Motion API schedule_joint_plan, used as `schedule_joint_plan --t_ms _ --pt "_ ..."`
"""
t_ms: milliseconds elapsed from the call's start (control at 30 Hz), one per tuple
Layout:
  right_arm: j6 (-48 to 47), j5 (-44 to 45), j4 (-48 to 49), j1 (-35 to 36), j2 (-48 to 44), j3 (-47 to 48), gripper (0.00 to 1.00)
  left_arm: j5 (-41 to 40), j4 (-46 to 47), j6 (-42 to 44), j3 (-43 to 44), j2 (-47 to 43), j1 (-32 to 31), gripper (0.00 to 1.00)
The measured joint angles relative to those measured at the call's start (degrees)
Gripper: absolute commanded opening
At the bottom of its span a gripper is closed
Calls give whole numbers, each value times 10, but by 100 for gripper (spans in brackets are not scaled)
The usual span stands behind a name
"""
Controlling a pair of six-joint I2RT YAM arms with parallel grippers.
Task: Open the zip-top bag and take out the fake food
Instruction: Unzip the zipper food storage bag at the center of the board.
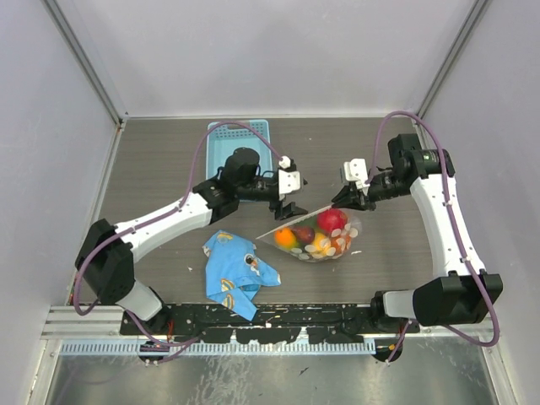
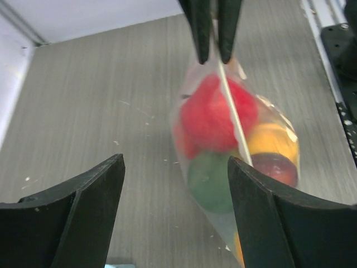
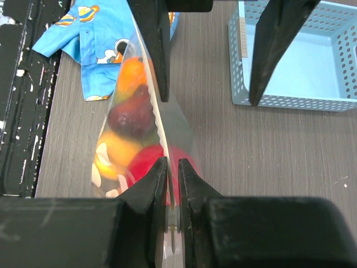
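The zip-top bag (image 1: 316,234) hangs just above the table, full of fake food (image 1: 332,220) in red, orange, yellow, green and dark purple. My right gripper (image 1: 344,201) is shut on the right end of its white zip strip (image 3: 162,137); in the right wrist view the right gripper (image 3: 172,164) pinches the strip edge-on. My left gripper (image 1: 291,207) stands open beside the middle of the strip. In the left wrist view the bag (image 2: 223,151) sits partly between the fingers of the left gripper (image 2: 175,162), the strip running against the right finger (image 2: 268,218).
A light blue slotted basket (image 1: 253,135) stands behind the left arm. A blue cartoon-print cloth (image 1: 236,270) lies crumpled near the front edge, left of the bag. White walls enclose the table on three sides.
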Motion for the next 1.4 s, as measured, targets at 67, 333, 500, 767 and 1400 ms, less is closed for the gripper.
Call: schedule_joint_plan --t_ms 67,333,500,767,1400 --pt "-1 -4 -2 1 3 2 1 24 -12 5 0 8 0 73" --pt "-2 -11 -3 3 11 1 1 47 18 -71 -16 -11 13 72" --pt "-2 -15 -2 4 11 -3 1 64 36 -170 -17 -25 36 66" --pt "1 -20 4 4 11 -12 1 13 77 -262 -48 -32 -24 44" --pt "18 -24 13 12 11 -24 1 -134 -1 -214 -37 2 -85 3"
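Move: The spot on the bag's zip rim that the open left fingers go for lies about 4 cm back, 2 cm to the right and 4 cm below the left hand; from the right hand, which already holds the rim, it is some 7 cm left, 4 cm back and 3 cm lower. Inside the bag, the red fruit sits about 8 cm right of the left hand, 4 cm back and 9 cm down, and the orange about 4 cm left, 7 cm back and 10 cm down. The left hand first rises some 3 cm while rolling about 20 degrees around its finger line, then swings back and a little right past the rim spot, sinks to it, and comes forward the last 2 cm, its fingers closing from wide open to pinch the zip rim, ending roughly 4 cm back and 4 cm lower than it began. The right hand keeps its pinch farther right along the same rim and holds the bag up, easing only about 1 cm left and down. ##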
